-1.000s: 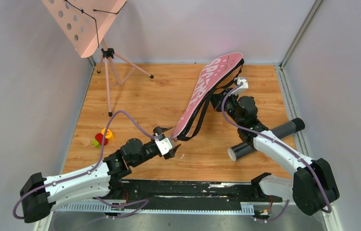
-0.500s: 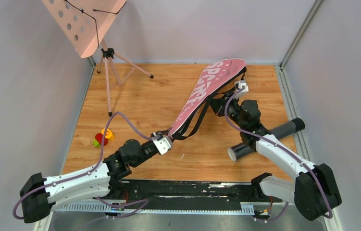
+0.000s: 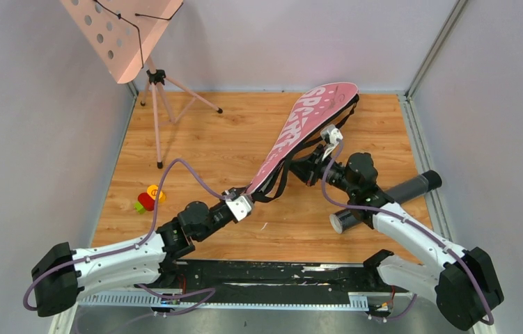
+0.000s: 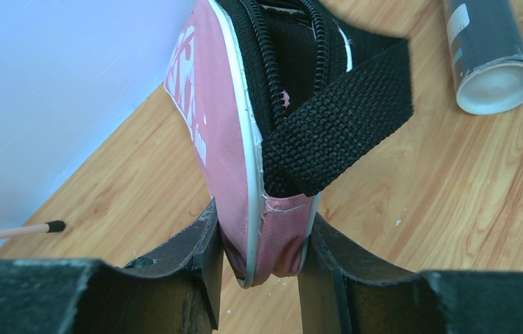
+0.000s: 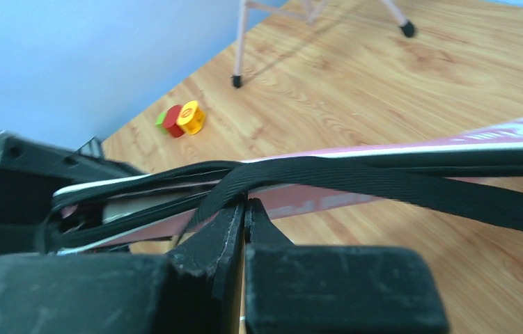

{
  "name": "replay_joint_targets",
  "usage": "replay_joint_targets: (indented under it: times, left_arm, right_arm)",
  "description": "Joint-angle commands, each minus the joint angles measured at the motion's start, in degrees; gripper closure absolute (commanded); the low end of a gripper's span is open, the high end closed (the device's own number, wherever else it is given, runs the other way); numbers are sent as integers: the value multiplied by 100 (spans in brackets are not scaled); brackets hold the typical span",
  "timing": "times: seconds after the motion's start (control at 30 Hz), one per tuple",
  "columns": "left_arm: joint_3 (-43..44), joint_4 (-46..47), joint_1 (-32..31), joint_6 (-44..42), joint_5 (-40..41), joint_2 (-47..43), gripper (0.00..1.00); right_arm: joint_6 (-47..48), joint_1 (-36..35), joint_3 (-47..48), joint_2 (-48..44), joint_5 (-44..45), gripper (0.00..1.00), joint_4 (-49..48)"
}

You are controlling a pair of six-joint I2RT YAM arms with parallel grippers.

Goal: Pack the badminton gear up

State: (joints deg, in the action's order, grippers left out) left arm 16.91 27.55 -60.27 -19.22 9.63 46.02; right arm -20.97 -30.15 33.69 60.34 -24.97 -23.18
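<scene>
The long pink racket bag (image 3: 293,136) lettered "SPORT" is held slantwise above the wooden floor, its wide end at the back. My left gripper (image 3: 244,199) is shut on the bag's narrow near end (image 4: 272,229), one finger on each side. The zip (image 4: 262,62) there stands open. A black strap (image 4: 342,118) hangs off that end. My right gripper (image 3: 297,165) is at the bag's right edge near the middle. Its jaws (image 5: 246,203) are shut, tips against the strap (image 5: 384,184); nothing shows between them. The black tube (image 3: 384,202) lies on the floor to the right.
A pink perforated music stand (image 3: 122,35) on tripod legs stands at the back left, one foot (image 5: 236,81) near the wall. A small red, yellow and green toy (image 3: 148,200) lies at the left. Grey walls close in both sides. A black rail (image 3: 272,275) runs along the near edge.
My left gripper closed on the bag's narrow end. The bag swung slightly. My right gripper slid left and nearer along the bag.
</scene>
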Motion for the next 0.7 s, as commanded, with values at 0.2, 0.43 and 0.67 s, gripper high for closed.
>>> replay_joint_targets:
  times: [0.2, 0.43, 0.67]
  left_arm:
    - [0, 540, 7, 673, 156, -39, 71]
    - [36, 368, 4, 745, 286, -65, 72]
    - [128, 200, 12, 817, 366, -30, 72]
  right_arm:
    - [941, -991, 30, -680, -765, 100, -54]
    - [1157, -1509, 187, -561, -862, 100, 20]
    - [1358, -2091, 377, -553, -643, 100, 337]
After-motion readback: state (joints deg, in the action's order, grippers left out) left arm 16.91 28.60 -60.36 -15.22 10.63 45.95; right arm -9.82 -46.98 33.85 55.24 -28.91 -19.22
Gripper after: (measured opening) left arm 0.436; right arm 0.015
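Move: The right fingers, already shut on the zip pull, are headed for the narrow end of the racket bag, some 8 cm back and 11 cm to their left, about level. The bag's broad end lies roughly 30 cm ahead, 16 cm right and 12 cm lower; the black tube's middle is about 29 cm right, 4 cm back and 19 cm below. From the left hand, which already grips the narrow end, the zip pull is some 8 cm ahead, 11 cm right. Draw the zip pull along the bag's edge towards the left gripper with the right hand: keep the fingers shut on it and pull about 10 cm back and 5–6 cm left, easing off near the end, while turning the wrist some 20 degrees counter-clockwise. Keep the left gripper in place, still pinching the narrow end against the pull. ##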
